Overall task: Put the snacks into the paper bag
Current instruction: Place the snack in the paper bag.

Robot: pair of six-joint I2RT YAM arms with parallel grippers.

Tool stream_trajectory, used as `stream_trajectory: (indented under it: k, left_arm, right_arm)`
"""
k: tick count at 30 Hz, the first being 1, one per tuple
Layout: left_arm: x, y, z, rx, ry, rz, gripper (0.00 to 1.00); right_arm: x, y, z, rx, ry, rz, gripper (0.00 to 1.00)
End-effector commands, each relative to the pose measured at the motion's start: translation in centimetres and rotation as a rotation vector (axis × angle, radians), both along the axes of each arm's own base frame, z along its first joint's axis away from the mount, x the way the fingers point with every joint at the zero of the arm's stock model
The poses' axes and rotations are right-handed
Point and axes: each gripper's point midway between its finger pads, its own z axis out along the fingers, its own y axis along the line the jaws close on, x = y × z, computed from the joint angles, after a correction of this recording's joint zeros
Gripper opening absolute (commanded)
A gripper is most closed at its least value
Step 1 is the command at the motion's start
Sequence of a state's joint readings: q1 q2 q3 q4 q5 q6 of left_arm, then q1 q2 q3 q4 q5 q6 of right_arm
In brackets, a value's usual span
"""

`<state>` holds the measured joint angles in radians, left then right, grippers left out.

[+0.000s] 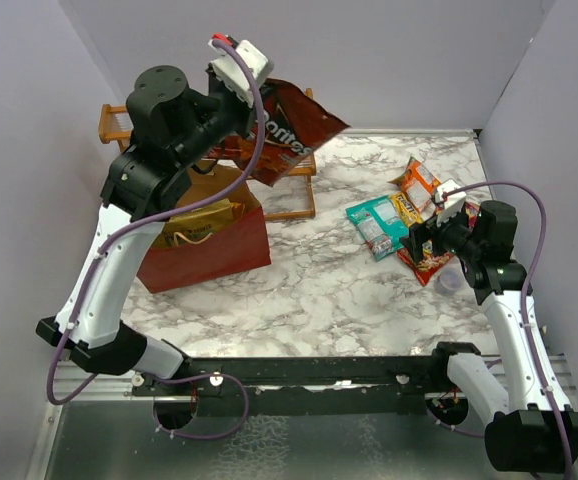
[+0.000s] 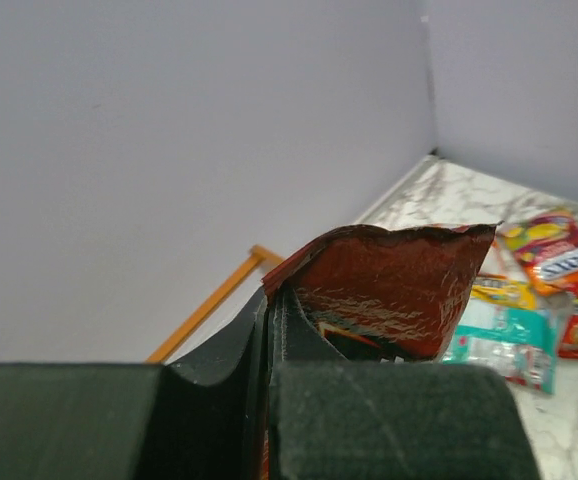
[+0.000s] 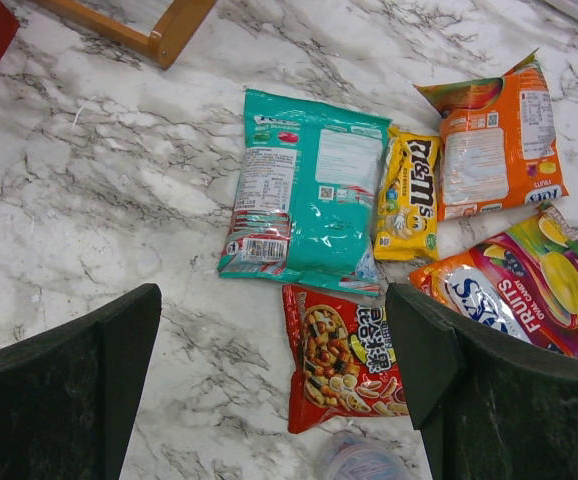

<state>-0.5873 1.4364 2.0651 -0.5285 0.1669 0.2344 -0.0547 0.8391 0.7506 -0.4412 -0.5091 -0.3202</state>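
High over the back left of the table, my left gripper (image 1: pixel 254 108) (image 2: pixel 267 322) is shut on the edge of the red Doritos bag (image 1: pixel 291 135) (image 2: pixel 399 285), which hangs beyond the paper bag (image 1: pixel 209 245). That dark red paper bag stands open with tan contents showing inside. On the right lie a teal packet (image 3: pixel 309 190), a yellow M&M's packet (image 3: pixel 409 195), an orange packet (image 3: pixel 494 140), a Skittles packet (image 3: pixel 529 285) and a small red packet (image 3: pixel 344 355). Above the marble beside the small red packet, my right gripper (image 1: pixel 421 240) (image 3: pixel 274 312) hovers open and holds nothing.
A wooden slatted rack (image 1: pixel 291 203) (image 3: pixel 159 30) stands behind and right of the paper bag. A small translucent purple cup (image 1: pixel 451 280) (image 3: pixel 359 462) sits just near the red packet. Grey walls close in the left, back and right sides.
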Motion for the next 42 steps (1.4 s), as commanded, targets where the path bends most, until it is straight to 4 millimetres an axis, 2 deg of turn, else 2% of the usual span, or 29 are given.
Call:
stream_trajectory:
  k: [1, 6, 12, 17, 20, 23, 26, 32, 42]
  left_arm:
    - [0.2, 5.3, 2.8, -0.021, -0.105, 0.194, 0.0]
    - [0.2, 8.7, 3.1, 0.025, -0.168, 0.331, 0.0]
    - [0.0, 10.6, 2.1, 0.102, -0.177, 0.408, 0.0]
    - [0.5, 11.7, -1.1, 0.215, -0.158, 0.462, 0.0]
    - [0.9, 11.9, -3.4, 0.273, -0.137, 0.463, 0.0]
    - [1.1, 11.8, -4.7, 0.307, -0.124, 0.457, 0.0]
    - [0.9, 11.7, -4.6, 0.306, -0.127, 0.445, 0.0]
    - [-0.1, 11.2, -2.5, 0.264, -0.145, 0.401, 0.0]
    - [0.3, 10.8, -2.3, 0.252, -0.137, 0.394, 0.0]
  right_arm:
    - [0.4, -0.4, 0.6, -0.02, -0.043, -0.009, 0.95]
    - [0.4, -0.4, 0.5, -0.019, -0.042, -0.005, 0.94]
    - [0.3, -0.3, 0.3, -0.018, -0.032, 0.0, 0.95]
    - [0.1, -0.1, 0.7, -0.015, -0.048, 0.011, 0.95]
    - [0.1, 0.0, 0.7, -0.011, -0.049, 0.015, 0.95]
    - [0.1, 0.0, 0.5, -0.01, -0.042, 0.018, 0.95]
    - [0.1, 0.0, 0.5, -0.011, -0.04, 0.018, 0.95]
    - [0.2, -0.1, 0.4, -0.015, -0.039, 0.012, 0.95]
    - [0.2, -0.1, 0.4, -0.014, -0.037, 0.013, 0.95]
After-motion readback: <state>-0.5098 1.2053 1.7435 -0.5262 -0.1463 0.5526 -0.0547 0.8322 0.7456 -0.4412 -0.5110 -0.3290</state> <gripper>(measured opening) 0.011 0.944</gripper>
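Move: My left hand already holds the Doritos bag high up, clear of the table. The paper bag it goes to stands about 11 cm to this hand's left and 1 cm ahead, its middle roughly 43 cm below, its mouth less far down. A gold snack bag is already in that mouth, 11 cm left, 1 cm ahead. The wooden rack lies about 14 cm ahead and 10 cm left. From my right hand the paper bag is some 40 cm left and 5 cm ahead. I swing my left hand about 11 cm to the left, bringing the pinched Doritos bag over the paper bag's mouth, while the wrist turns some 20 degrees counter-clockwise and its left side rolls up. Most of the way across I dip about 8 cm towards the mouth, then come back up about 3 cm, fingers still shut. ##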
